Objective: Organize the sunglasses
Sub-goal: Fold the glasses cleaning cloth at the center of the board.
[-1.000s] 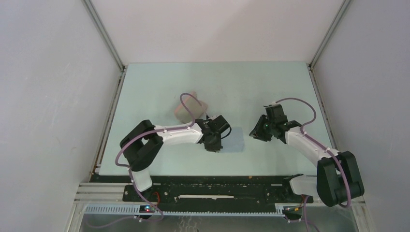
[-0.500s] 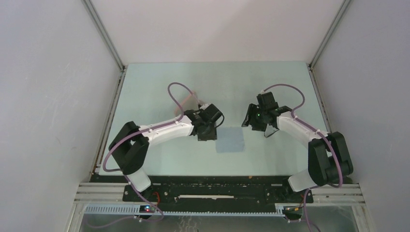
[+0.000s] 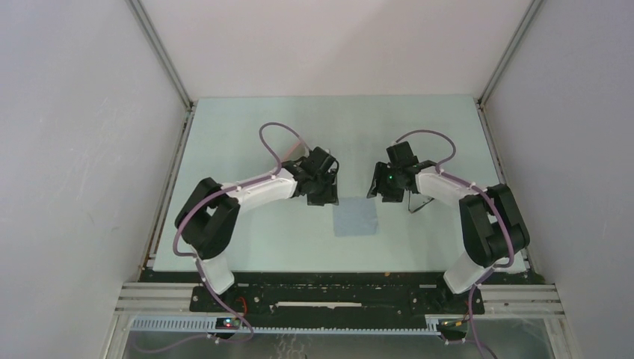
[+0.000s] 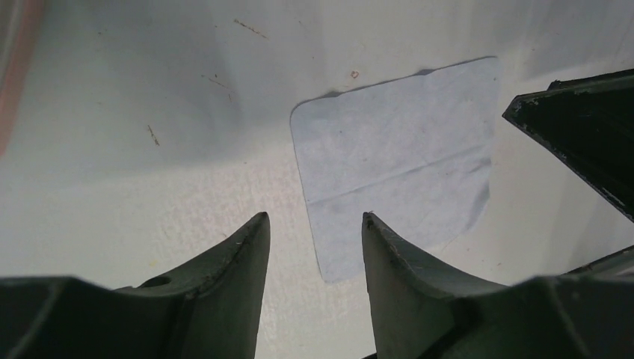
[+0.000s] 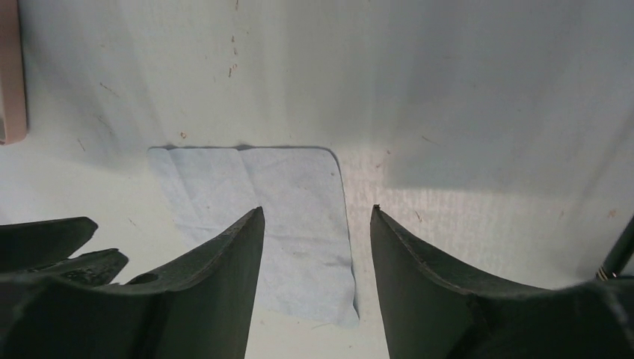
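Note:
The sunglasses (image 3: 417,202) show only as thin dark lines on the table just under my right forearm. One slim arm of the sunglasses (image 5: 617,258) pokes in at the right edge of the right wrist view. My left gripper (image 3: 327,197) (image 4: 314,217) hangs open and empty above the cloth's left edge. My right gripper (image 3: 376,191) (image 5: 318,209) is also open and empty, above the cloth's right edge.
A small grey-blue cloth (image 3: 355,217) (image 4: 396,172) (image 5: 262,217) lies flat between the two grippers. A strip of the salmon-pink case (image 4: 13,67) (image 5: 10,75) shows at the left edge of both wrist views. From above, my left arm hides part of it.
Both grippers have opened and drawn back from the near side toward the table's middle. The left one has left the cloth, which now lies flat and uncovered.

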{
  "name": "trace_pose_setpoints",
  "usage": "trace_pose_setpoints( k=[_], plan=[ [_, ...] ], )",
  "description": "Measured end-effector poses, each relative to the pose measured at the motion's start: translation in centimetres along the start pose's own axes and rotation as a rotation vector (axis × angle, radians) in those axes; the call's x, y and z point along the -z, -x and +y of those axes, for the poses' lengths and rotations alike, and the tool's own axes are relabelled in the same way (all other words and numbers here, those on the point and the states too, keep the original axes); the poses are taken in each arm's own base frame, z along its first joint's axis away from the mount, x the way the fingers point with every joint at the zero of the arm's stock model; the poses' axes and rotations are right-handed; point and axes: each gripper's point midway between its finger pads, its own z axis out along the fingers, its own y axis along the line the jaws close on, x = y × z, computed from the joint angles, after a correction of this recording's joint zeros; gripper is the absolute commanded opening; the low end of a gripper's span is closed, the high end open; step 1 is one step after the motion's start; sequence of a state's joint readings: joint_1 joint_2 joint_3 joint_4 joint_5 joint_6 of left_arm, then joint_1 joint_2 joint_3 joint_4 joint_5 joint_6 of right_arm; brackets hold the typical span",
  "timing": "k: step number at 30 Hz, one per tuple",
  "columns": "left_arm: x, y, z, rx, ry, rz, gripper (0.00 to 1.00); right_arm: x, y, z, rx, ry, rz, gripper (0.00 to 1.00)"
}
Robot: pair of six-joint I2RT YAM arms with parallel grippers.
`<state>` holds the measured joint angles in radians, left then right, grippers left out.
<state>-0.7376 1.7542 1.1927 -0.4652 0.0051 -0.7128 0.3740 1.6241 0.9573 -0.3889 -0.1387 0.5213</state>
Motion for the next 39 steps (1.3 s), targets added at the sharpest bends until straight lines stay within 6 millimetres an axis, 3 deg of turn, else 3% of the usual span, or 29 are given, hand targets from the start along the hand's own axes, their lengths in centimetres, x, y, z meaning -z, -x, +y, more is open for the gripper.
trace_pose_setpoints(
  k=[13, 18, 24, 35, 39],
  plan=[
    [-4.0, -0.8, 0.7, 0.004, 0.024, 0.060, 0.44, -2.4, 0.1, -0.4, 0.026, -0.018, 0.020, 0.42],
    [-4.5, -0.1, 0.3, 0.006, 0.021, 0.052, 0.41, -2.8, 0.3, -0.1, 0.031, -0.012, 0.018, 0.32],
    [-4.9, 0.4, 0.4, 0.015, 0.025, 0.050, 0.37, -3.1, 0.5, 0.1, 0.033, -0.001, 0.011, 0.29],
    [-5.9, 1.5, -0.2, 0.019, 0.027, 0.047, 0.18, -3.3, 0.6, 0.3, 0.033, 0.010, 0.014, 0.24],
    [-6.0, 1.5, -0.1, 0.018, 0.032, 0.050, 0.05, -3.3, 0.6, 0.3, 0.032, 0.010, 0.015, 0.18]
  ],
)
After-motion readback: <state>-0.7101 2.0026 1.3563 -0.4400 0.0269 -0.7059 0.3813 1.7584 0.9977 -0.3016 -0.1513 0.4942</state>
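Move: The cloth's far-left corner is about 4 cm ahead of the left hand, 2 cm to its right and 5 cm below. Its far-right corner is some 2 cm ahead, 1 cm left and 3 cm below the right hand. The pink case stands about 11 cm ahead and 9 cm left of the left hand, the sunglasses roughly 4 cm ahead and 12 cm right of the right hand. Lower both open grippers onto the cloth's two far corners, the left by about 4.5 cm and the right by some 2.5 cm. Then slide each one forward near table height, the left drawing a little right and the right slightly left, while closing the fingers to pinch the corners, keeping the wrists nearly as they are. ##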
